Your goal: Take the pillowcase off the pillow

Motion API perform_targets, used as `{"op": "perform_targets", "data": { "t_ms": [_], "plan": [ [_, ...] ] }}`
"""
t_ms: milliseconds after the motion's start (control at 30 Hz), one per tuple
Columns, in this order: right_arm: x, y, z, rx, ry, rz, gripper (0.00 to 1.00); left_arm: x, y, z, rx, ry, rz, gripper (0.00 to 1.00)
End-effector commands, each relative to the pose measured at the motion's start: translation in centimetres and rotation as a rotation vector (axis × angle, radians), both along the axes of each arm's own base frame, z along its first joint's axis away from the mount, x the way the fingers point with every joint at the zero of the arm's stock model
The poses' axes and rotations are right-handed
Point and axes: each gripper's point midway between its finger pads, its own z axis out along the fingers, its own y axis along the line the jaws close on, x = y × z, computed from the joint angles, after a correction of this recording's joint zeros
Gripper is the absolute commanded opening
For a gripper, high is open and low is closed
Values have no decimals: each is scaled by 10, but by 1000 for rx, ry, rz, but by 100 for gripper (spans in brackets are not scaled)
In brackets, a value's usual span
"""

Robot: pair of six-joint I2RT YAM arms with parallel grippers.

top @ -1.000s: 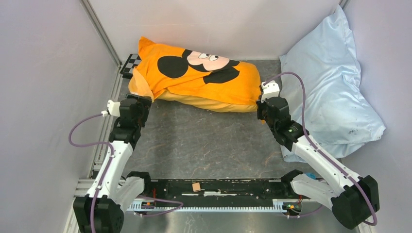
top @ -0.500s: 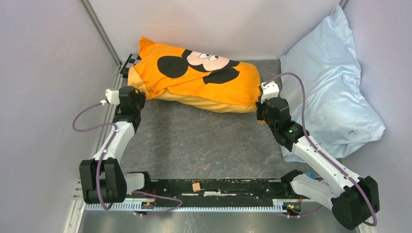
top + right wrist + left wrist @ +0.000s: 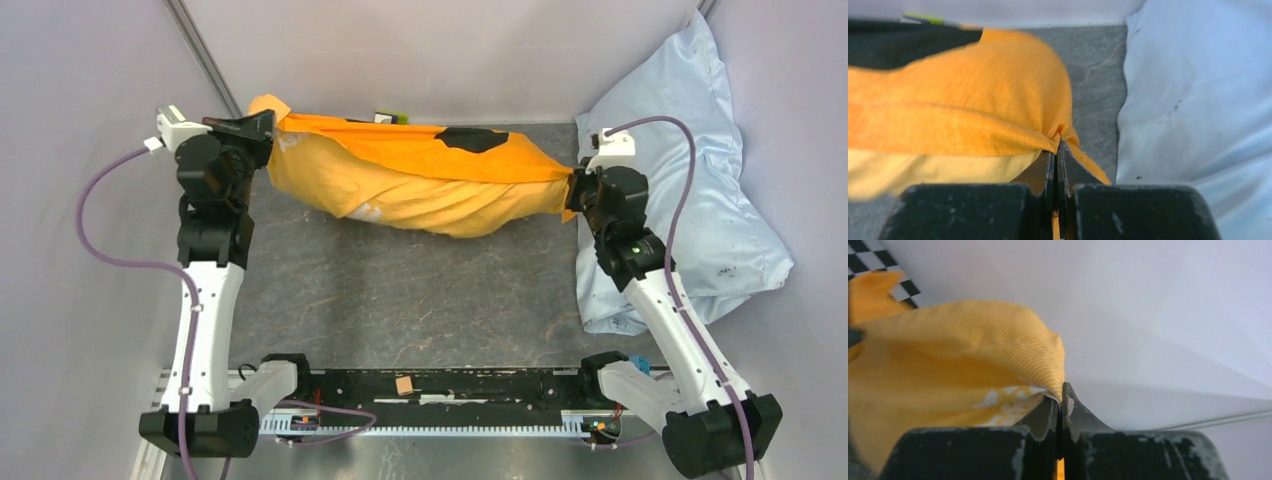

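The orange pillowcase (image 3: 420, 180) hangs stretched between both grippers above the grey table, sagging in the middle. Only a black patch of its print (image 3: 470, 140) shows on top. My left gripper (image 3: 266, 124) is shut on the pillowcase's left corner; the left wrist view shows yellow fabric (image 3: 973, 340) pinched at the fingertips of that gripper (image 3: 1062, 390). My right gripper (image 3: 574, 190) is shut on the right corner, and orange cloth (image 3: 973, 110) bunches at its tips (image 3: 1058, 145) in the right wrist view. The pillow is not inside the pillowcase.
A large pale blue pillow (image 3: 680, 170) leans in the back right corner, close to the right arm, also in the right wrist view (image 3: 1198, 90). A checkerboard marker (image 3: 868, 255) lies by the left wall. White walls enclose the grey table (image 3: 400, 300).
The left gripper shut on the pillowcase's left corner and rose toward the back left. The right gripper rose too. The bundle lifted off the table, stretched and rolled, turning the print mostly away.
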Motion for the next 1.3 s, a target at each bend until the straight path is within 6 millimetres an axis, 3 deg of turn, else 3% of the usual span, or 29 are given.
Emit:
{"op": "perform_targets", "data": {
  "t_ms": [0, 67, 100, 167, 267, 333, 500, 567, 700, 833, 867, 900, 967, 1000, 1067, 1167, 1267],
  "plan": [
    [-8, -20, 80, 62, -197, -77, 0, -52, -14, 91, 85, -189, -75, 2],
    [-10, -34, 85, 72, -203, -158, 0, -63, -35, 110, 76, -238, -188, 2],
    [-11, -36, 88, 73, -215, -165, 0, -69, -52, 117, 64, -255, -261, 2],
    [-11, -29, 96, 58, -236, -119, 1, -80, -69, 129, 68, -286, -327, 2],
    [-10, -9, 104, 31, -235, 12, 7, -89, -69, 134, 73, -298, -319, 2],
    [-10, -1, 104, 21, -222, 65, 0, -91, -62, 130, 78, -277, -282, 2],
    [7, -10, 111, -26, -164, 0, 0, -82, -31, 87, 61, -104, -106, 2],
    [22, -18, 118, -56, -138, -55, 0, -77, -15, 68, 77, -33, -18, 2],
    [68, -37, 107, -103, -39, -209, 0, -66, 7, 22, 108, 130, 97, 2],
    [127, 5, 80, -76, 78, -47, 1, -64, 22, -30, 105, 269, 177, 2],
    [135, 15, 74, -76, 106, -15, 5, -64, 24, -38, 109, 280, 186, 2],
    [138, 20, 67, -85, 125, 1, 16, -64, 27, -45, 117, 291, 195, 2],
    [135, 26, 55, -90, 134, 27, 45, -65, 32, -53, 138, 309, 213, 2],
    [130, 30, 47, -87, 135, 54, 64, -65, 34, -56, 149, 317, 216, 2],
    [113, 42, 44, -84, 100, 141, 84, -65, 34, -59, 163, 330, 210, 2],
    [77, 66, 65, -94, -3, 243, 98, -64, 31, -63, 165, 336, 193, 2],
    [43, 83, 100, -131, -105, 285, 98, -63, 31, -67, 168, 344, 190, 2]
  ]
}}
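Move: The orange pillowcase already hangs stretched between the two grippers: its middle lies about 27 cm to the right of the left hand, 4 cm nearer the base and 18 cm lower. From the right hand, that middle is some 27 cm to the left, 1 cm back and 3 cm lower. The pale blue pillow's middle is about 22 cm to the right of the right hand, 1 cm farther out and 20 cm below; the small green box stands 14 cm ahead and 19 cm to the right of the left hand, 40 cm below. Keeping its pinch on the pillowcase's left end, the left hand first lifts it about 9 cm while drawing back towards the base and to the right, then sweeps down some 16 cm and back to the left, ending well below its starting height with its fingers tipped about 20 degrees down. The right hand rises too, then flings its end forward roughly 15 cm towards the back wall and only at the far end of that swing opens wide, releasing the cloth as it starts back and sinks a few centimetres. ##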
